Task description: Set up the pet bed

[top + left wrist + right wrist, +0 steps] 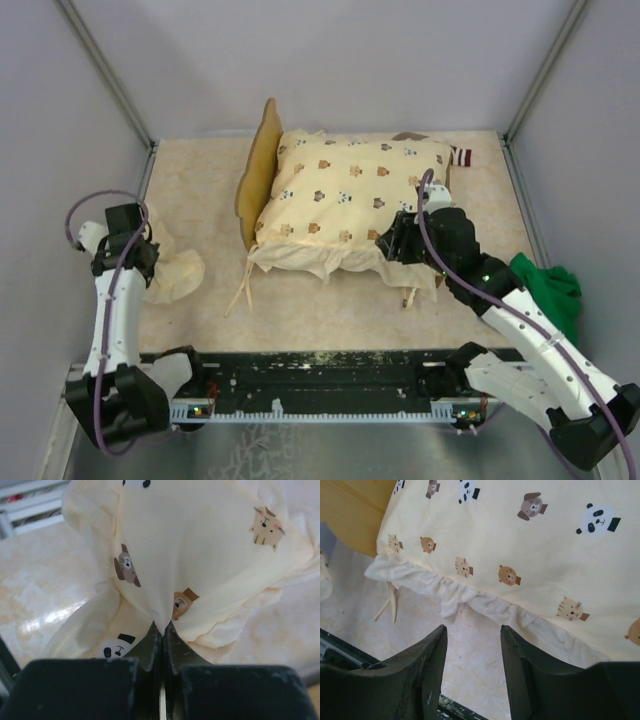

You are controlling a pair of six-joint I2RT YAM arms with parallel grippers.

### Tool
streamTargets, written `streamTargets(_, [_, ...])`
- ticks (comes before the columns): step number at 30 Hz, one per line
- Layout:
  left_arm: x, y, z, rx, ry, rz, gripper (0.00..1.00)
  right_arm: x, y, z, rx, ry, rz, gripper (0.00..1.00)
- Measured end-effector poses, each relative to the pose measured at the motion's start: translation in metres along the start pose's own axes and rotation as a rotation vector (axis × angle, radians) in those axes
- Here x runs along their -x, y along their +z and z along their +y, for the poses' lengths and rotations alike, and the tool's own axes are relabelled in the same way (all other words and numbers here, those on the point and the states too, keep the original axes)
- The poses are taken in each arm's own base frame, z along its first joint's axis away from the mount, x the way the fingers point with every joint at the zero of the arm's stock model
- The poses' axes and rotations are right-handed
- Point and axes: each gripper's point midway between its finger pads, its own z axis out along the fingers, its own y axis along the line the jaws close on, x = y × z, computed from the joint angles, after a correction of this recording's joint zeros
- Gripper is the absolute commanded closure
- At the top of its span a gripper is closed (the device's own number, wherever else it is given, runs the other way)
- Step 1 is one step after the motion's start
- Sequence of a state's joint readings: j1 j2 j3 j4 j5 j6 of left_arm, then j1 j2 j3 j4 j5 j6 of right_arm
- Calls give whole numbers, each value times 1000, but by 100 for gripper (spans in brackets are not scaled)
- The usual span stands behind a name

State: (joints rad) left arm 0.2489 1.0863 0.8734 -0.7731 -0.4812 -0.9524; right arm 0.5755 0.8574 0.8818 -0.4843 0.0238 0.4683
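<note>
The pet bed stands mid-table, its light-wood headboard (262, 165) upright at the left end; that board also fills a corner of the right wrist view as wood (350, 510). A cream animal-print quilt (340, 195) lies over the frame and hides its base. A ruffled hem (470, 597) runs along the quilt (530, 540). My right gripper (392, 240) is open at the quilt's near right edge, and in its own view the gripper (472, 632) holds nothing. Far left, my left gripper (150, 258) is shut on the cream printed pillow (178, 275). The pillow's (200, 545) fabric is pinched in that gripper (161, 626).
A green cloth (548, 285) lies at the right, beside my right arm. A small striped item (460, 156) sits behind the bed's right end. Cream tie strings (240, 295) trail off the quilt onto the table. A black rail (330, 385) runs along the near edge.
</note>
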Motion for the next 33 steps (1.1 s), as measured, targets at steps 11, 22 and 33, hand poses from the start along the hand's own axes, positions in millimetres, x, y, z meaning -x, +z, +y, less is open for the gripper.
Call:
streamTargets(11, [57, -139, -125, -770, 272, -68, 100, 8, -13, -3, -20, -40, -13, 53])
streamTargets(22, [7, -314, -187, -1350, 556, 5, 100, 10, -17, -2, -14, -40, -23, 53])
streamTargets(33, [-123, -347, -246, -1361, 712, 226, 98, 6, -17, -7, -38, -41, -10, 53])
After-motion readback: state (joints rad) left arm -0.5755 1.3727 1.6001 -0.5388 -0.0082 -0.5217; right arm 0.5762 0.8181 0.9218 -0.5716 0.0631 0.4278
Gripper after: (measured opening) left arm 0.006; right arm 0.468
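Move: The small printed quilt is already bunched in the left fingers. The bed's head end, where the quilt is going, lies about 35 cm to the right and 15 cm ahead, roughly level with the hand. The headboard stands nearer, some 28 cm right and 15 cm ahead, with the loose ties about 20 cm right, 5 cm back and 10 cm lower. From the right hand, the head end is some 22 cm left, 17 cm ahead and 10 cm below. The small quilt, pinched throughout in the shut left fingers, goes steeply up and a little forward, then sweeps about 35 cm right across the headboard to above the bed's head end, sinking slightly at the last as it heads forward again. The wrist swings roughly 80 degrees clockwise and lifts the fingers from steeply down to a shallow slant, forward and right. ##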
